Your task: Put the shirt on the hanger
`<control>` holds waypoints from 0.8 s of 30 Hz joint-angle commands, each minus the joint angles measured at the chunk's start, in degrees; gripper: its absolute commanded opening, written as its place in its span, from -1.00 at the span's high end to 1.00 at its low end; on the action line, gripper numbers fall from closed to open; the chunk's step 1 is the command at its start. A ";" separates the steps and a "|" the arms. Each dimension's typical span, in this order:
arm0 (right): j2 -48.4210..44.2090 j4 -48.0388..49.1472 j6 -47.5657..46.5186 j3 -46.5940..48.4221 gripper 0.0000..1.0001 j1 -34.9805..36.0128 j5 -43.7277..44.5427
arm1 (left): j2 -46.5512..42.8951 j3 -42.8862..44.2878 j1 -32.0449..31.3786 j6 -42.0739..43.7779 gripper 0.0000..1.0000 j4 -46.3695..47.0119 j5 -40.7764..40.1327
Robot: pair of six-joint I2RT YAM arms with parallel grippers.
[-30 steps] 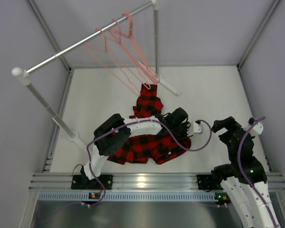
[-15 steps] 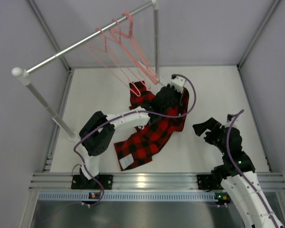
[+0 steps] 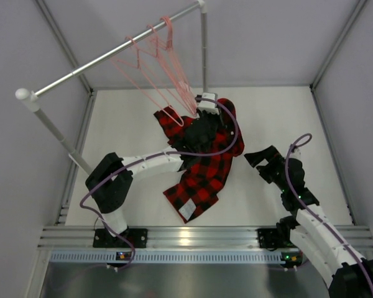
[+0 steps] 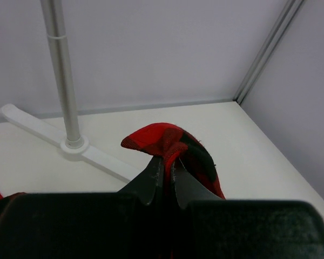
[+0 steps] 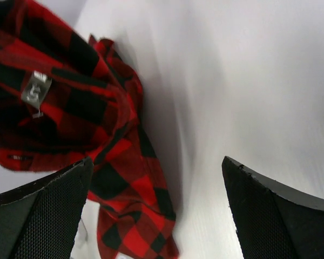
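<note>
The red-and-black plaid shirt (image 3: 205, 171) hangs lifted from my left gripper (image 3: 202, 124), which is shut on a fold of it (image 4: 167, 143) just below the pink wire hangers (image 3: 158, 62) on the rail. The shirt's lower end with a white label trails down toward the table's front. My right gripper (image 3: 256, 156) is open and empty, to the right of the shirt; in the right wrist view the plaid cloth (image 5: 70, 108) lies left of its jaws. White lettering shows on a small grey tag on the shirt.
The rack's silver rail (image 3: 105, 56) runs from upper right to left on two white posts (image 3: 204, 49), with a white foot (image 4: 48, 132) on the table. Grey walls and frame rails close in the white table (image 3: 280, 118).
My left gripper has carried the shirt up off the table and back toward the hangers, so it now hangs stretched. My right arm has swung left toward the shirt.
</note>
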 commanded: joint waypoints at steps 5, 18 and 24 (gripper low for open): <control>1.03 18.89 8.03 -0.83 -0.99 0.39 9.41 | -6.22 -5.28 0.04 2.37 1.00 12.06 -3.16; 21.43 21.71 7.60 7.43 -0.71 11.99 8.88 | -5.60 -5.19 0.13 2.71 1.00 13.64 -3.95; 22.49 21.74 2.79 9.88 0.78 11.91 13.18 | -7.18 -6.77 0.04 2.63 1.00 13.81 -2.63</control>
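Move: The shirt's loose side edge, hanging under the left gripper, lies about 4 cm ahead and 5 cm left of the right hand, roughly level with it. From the left hand, which already holds the shirt up, that edge is some 9 cm back, 5 cm right and 16 cm below. The hangers' lower ends are about 13 cm ahead, 17 cm left and 17 cm above the right hand; the shirt's white patch lies 15 cm back, 18 cm left and 11 cm below that hand. The shirt's hanging side edge is pinched by the right hand: open, that hand goes forward and up about 3.5 cm, then swings some 6 cm left while sinking to its first height, and its fingers close most of the way on the fabric. The left hand keeps its grip on the shirt, easing slightly left and up beside the hangers. ##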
